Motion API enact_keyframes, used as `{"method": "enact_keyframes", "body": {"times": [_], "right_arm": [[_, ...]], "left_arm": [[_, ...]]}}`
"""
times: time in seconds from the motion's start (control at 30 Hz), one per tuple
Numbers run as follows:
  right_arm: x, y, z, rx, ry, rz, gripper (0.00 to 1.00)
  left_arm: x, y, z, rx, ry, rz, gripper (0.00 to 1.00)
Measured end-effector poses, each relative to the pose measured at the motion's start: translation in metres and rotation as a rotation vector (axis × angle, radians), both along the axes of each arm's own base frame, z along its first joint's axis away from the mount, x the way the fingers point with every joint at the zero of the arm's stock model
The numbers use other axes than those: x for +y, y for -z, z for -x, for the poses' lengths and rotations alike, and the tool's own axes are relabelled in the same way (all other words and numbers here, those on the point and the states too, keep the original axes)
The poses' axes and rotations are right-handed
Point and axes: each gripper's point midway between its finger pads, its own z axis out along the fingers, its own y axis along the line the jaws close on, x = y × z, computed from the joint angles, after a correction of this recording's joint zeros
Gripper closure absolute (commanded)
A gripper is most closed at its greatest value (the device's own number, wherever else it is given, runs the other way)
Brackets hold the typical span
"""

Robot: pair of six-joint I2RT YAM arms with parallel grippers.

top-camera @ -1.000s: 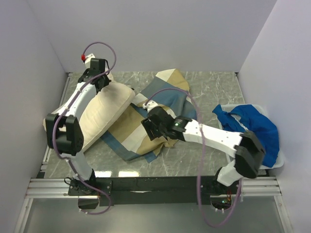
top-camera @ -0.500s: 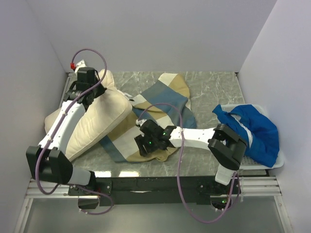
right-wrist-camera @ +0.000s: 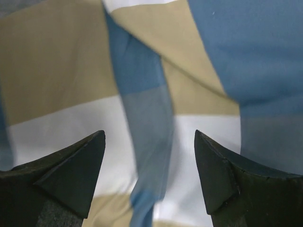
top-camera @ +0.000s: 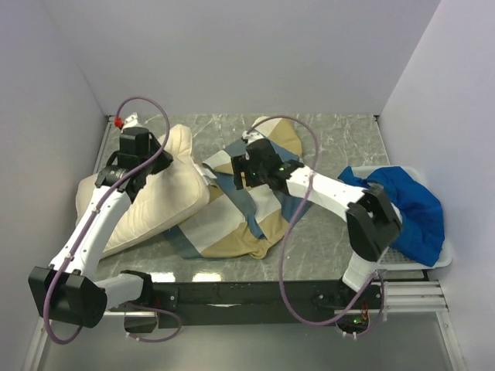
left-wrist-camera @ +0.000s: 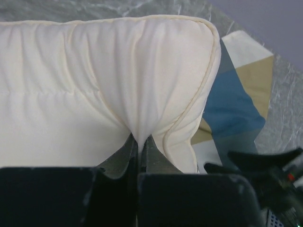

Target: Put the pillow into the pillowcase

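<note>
The cream pillow (top-camera: pixel 158 197) lies at the left of the table, tilted, and fills the left wrist view (left-wrist-camera: pixel 85 75). My left gripper (top-camera: pixel 157 158) is shut on a pinched fold of the pillow's edge (left-wrist-camera: pixel 140 139), near one corner. The pillowcase (top-camera: pixel 232 224), in tan, slate-blue and white blocks, lies crumpled in the middle, partly under the pillow's right side (left-wrist-camera: pixel 236 94). My right gripper (top-camera: pixel 243 175) hovers over the pillowcase's far part. Its jaws (right-wrist-camera: pixel 149 137) stand wide open above a blue fold of the pillowcase (right-wrist-camera: pixel 147 123), holding nothing.
A white tray (top-camera: pixel 421 263) at the right edge holds a bright royal-blue cloth (top-camera: pixel 410 205). Pale walls close in the table on the left, back and right. Purple cables loop over both arms.
My right gripper left the pillowcase's near edge, moved to its far part and opened wider. The pillowcase now lies spread more toward the front. The left arm shifted with the pillow still pinched.
</note>
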Motion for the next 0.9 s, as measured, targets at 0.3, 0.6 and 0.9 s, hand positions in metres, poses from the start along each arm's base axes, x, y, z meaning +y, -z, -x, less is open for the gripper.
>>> {"method": "enact_keyframes", "body": {"times": [0.3, 0.6, 0.9], "right_arm": [[0.006, 0.083, -0.041, 0.044, -0.078, 0.276, 0.16], [-0.002, 0.09, -0.098, 0.018, -0.006, 0.344, 0.68], [-0.069, 0.073, -0.15, 0.045, 0.21, 0.287, 0.76]], "left_arm": [[-0.031, 0.026, 0.026, 0.052, 0.084, -0.001, 0.99], [-0.069, 0.046, 0.049, 0.098, 0.191, -0.005, 0.99], [-0.081, 0.068, 0.052, 0.128, 0.226, 0.011, 0.99]]}}
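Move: The pillowcase's far blue panel lies about 16 cm ahead of the open right hand, 6 cm to its right and 12 cm below; the pillow's nearest end is some 11 cm to that hand's left and about level with it fore and aft. From the left hand, already pinching the pillow, the pillowcase's middle is roughly 22 cm to the right, 5 cm ahead and 24 cm down. The pillow's middle hangs 15 cm below, 7 cm left and 3 cm back. The pillow, still pinched in the left hand, is carried about 8 cm right, 7 cm down and 5 cm back, turning roughly 10 degrees clockwise towards the pillowcase. Over that case the right hand first sinks steeply, then reaches forward about 15 cm in all and veers 7 cm right to the far blue panel, rolling left side down and shutting its wide-open fingers; whether they catch cloth can't be seen. ##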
